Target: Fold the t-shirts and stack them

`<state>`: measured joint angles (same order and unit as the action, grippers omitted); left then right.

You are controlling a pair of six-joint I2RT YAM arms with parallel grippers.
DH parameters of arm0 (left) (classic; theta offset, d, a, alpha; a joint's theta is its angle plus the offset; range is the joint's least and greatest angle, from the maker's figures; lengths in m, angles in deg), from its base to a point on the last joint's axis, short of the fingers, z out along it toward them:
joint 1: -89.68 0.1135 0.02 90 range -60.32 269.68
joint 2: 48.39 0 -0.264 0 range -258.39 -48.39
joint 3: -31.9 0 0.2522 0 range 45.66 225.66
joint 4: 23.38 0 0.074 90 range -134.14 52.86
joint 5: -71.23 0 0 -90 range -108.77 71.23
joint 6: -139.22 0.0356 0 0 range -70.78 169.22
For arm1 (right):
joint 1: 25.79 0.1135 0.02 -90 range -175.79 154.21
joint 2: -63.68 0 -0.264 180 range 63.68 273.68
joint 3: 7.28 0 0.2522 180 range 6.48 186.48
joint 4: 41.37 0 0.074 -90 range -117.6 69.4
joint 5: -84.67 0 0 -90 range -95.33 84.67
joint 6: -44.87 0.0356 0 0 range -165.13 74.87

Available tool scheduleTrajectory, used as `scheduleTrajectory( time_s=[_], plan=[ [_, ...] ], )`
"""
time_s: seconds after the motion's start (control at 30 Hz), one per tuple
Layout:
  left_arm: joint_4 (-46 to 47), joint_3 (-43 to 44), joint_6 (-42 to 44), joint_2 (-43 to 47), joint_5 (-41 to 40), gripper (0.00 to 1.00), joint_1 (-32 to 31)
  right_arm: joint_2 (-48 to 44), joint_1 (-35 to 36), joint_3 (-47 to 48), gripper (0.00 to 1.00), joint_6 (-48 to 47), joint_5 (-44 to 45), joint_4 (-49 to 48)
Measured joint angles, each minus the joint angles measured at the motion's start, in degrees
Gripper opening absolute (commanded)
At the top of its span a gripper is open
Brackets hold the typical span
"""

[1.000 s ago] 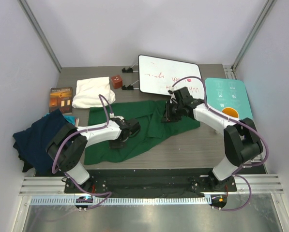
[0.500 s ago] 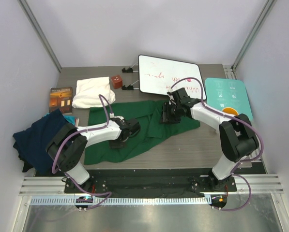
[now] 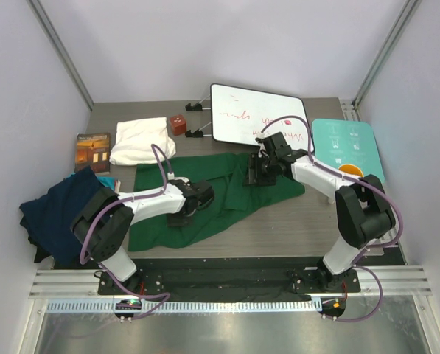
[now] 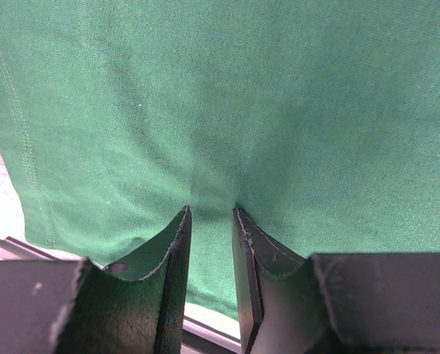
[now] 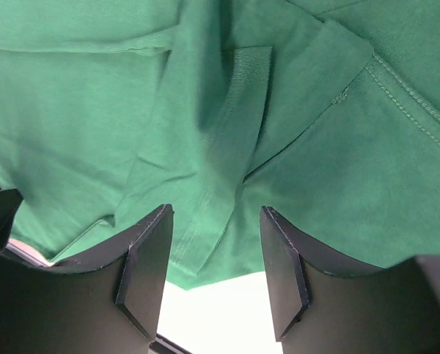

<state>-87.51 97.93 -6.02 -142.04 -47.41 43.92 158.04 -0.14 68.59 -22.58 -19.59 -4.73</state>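
Observation:
The dark green t-shirt [image 3: 227, 203] lies spread and rumpled across the middle of the table. My left gripper [image 3: 181, 215] is down on its near left part. In the left wrist view its jaws [image 4: 212, 210] stand a narrow gap apart with the green cloth [image 4: 242, 96] lying flat under the tips. My right gripper [image 3: 255, 177] hovers open over the shirt's far right edge, nothing between its fingers [image 5: 216, 210], above folded seams [image 5: 227, 96]. The navy blue t-shirt [image 3: 57, 210] is heaped at the left edge. A folded cream-white t-shirt [image 3: 140, 140] sits at the back left.
A whiteboard [image 3: 256, 114] on clips stands at the back centre. A teal board [image 3: 348, 144] with an orange mug [image 3: 350, 171] lies at the right. A brown book [image 3: 93, 151] and a small red-brown cube [image 3: 177, 123] sit near the cream shirt.
My right gripper's jaws have opened wide above the green cloth. The left gripper has stayed put.

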Motion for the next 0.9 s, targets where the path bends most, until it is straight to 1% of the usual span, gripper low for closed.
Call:
scheduleTrajectory(
  time_s=[0.1, 0.47, 0.6, 0.73, 0.77, 0.83, 0.87, 0.9],
  plan=[
    [0.02, -0.02, 0.00, 0.00, -0.09, 0.30, -0.02, 1.68, 0.00, 0.37, 0.56, 0.00, -0.02, 0.04],
    [0.00, 0.07, 0.15, -0.26, -0.31, 0.30, -0.07, 3.43, 0.00, 1.44, 0.55, 0.11, -1.77, -0.33],
    [-0.02, 0.11, 0.22, -0.35, -0.44, 0.30, -0.15, 4.31, 0.00, 1.75, 0.53, 0.13, -2.40, -0.59],
    [-0.02, 0.11, 0.22, -0.35, -0.48, 0.30, -0.22, 4.92, 0.00, 1.86, 0.43, 0.37, -3.21, -1.03],
    [-0.02, 0.11, 0.22, -0.35, -0.55, 0.30, -0.26, 4.92, 0.00, 1.86, 0.38, 0.50, -3.43, -1.18],
    [-0.02, 0.11, 0.24, -0.37, -0.59, 0.30, -0.26, 4.92, 0.00, 1.88, 0.32, 0.72, -3.91, -1.57],
    [-0.02, 0.11, 0.24, -0.39, -0.59, 0.30, -0.26, 4.92, 0.00, 1.92, 0.26, 0.94, -4.09, -1.79],
    [-0.02, 0.11, 0.24, -0.44, -0.59, 0.30, -0.26, 4.92, 0.00, 1.92, 0.24, 1.07, -4.20, -1.90]
  ],
)
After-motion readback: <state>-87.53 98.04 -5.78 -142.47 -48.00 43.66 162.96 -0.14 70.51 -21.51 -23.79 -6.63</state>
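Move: The loose hemmed flap on the green t-shirt lies about 2 cm ahead of the right hand and 3 cm to its left, some 6 cm below the fingertips' midpoint. The whiteboard is roughly 20 cm ahead and 3 cm to the right of this hand, the red die 19 cm ahead and 20 cm left, the mug 3 cm ahead and 25 cm right. From the left hand, the flap lies about 11 cm ahead, 16 cm to the right and 1 cm lower. The right hand, its open fingers slanting down to the left and forward, drops about 1 cm towards the flap, then slides some 1.5 cm left over the green t-shirt, sinking a little more and hardly turning. Late in that leftward drift its fingers start to draw together, from just over half open to about a third, one tip on either side of the flap's raised edge as seen from the wrist; whether they already grip cloth can't be seen. ##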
